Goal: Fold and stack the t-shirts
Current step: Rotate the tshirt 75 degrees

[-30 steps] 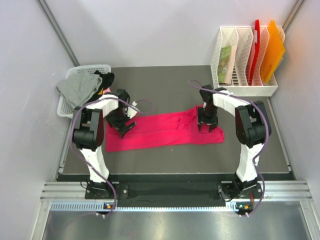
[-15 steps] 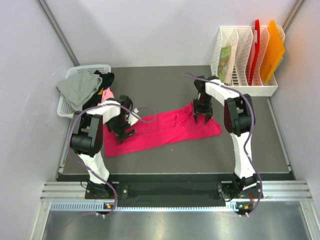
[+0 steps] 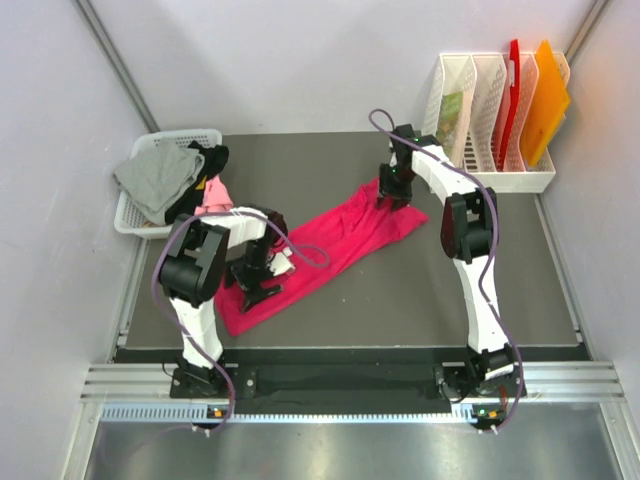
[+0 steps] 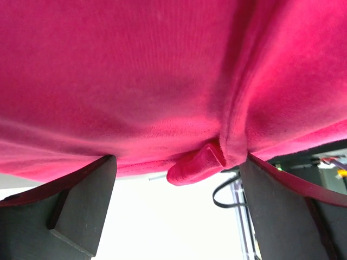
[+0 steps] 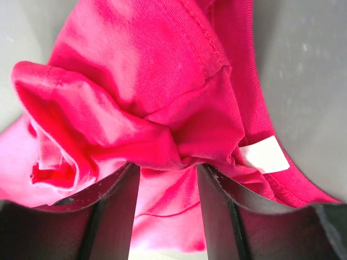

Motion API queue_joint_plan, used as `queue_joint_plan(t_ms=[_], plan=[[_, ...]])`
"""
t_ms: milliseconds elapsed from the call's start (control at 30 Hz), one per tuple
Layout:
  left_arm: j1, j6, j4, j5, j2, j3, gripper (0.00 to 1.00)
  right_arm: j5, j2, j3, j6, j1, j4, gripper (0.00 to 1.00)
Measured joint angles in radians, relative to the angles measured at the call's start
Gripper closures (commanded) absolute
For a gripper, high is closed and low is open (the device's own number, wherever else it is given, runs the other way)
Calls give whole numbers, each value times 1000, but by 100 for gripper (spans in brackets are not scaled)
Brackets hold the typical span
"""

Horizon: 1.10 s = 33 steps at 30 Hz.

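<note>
A crimson t-shirt lies bunched in a long diagonal strip on the dark mat, from near left to far right. My right gripper is at its far right end. In the right wrist view that gripper is part open over a gathered fold of the shirt, beside a white label. My left gripper is over the shirt's near left end. In the left wrist view it stands open, with the cloth draped across its fingertips. Grey, black and light pink t-shirts are heaped at the basket.
A white mesh basket stands at the far left edge of the mat. At the far right is a white file rack holding a red folder and an orange folder. Grey walls close in both sides.
My right gripper has moved away from the arms and pulled the shirt's right end with it. The left gripper has moved nearer and rightward. The shirt has swung from level to diagonal.
</note>
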Motion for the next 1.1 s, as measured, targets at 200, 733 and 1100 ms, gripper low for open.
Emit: queue_joint_plan(t_ms=[200, 733, 1100], plan=[[-17, -41, -93, 55, 79, 80, 1, -50, 56, 91, 0, -9, 30, 54], [-139, -170, -392, 489, 403, 566, 1, -175, 179, 198, 15, -56, 460, 56], [-203, -172, -345, 713, 414, 653, 1, -170, 198, 201, 0, -84, 554, 56]])
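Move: The t-shirt lies as a slanting strip under both hands. Its middle is about 19 cm to the right of the left hand and 10 cm farther out, and from the right hand some 25 cm to the left and 15 cm back, nearly level in height. The laundry basket stands roughly 22 cm left of the left hand and 33 cm ahead; the white rack's middle is about 30 cm right of the right hand and 25 cm ahead. Still resting on the shirt's near end with fingers wide open, the left hand sweeps it about 20 cm to the right, dipping slightly back towards the base before coming level again, rising a little and tilting as it goes. Meanwhile the right hand, its half-open fingers still down on the far end, pushes that end some 15 cm forward towards the back wall, easing to a stop as its fingertips tilt outward by around 30 degrees. ##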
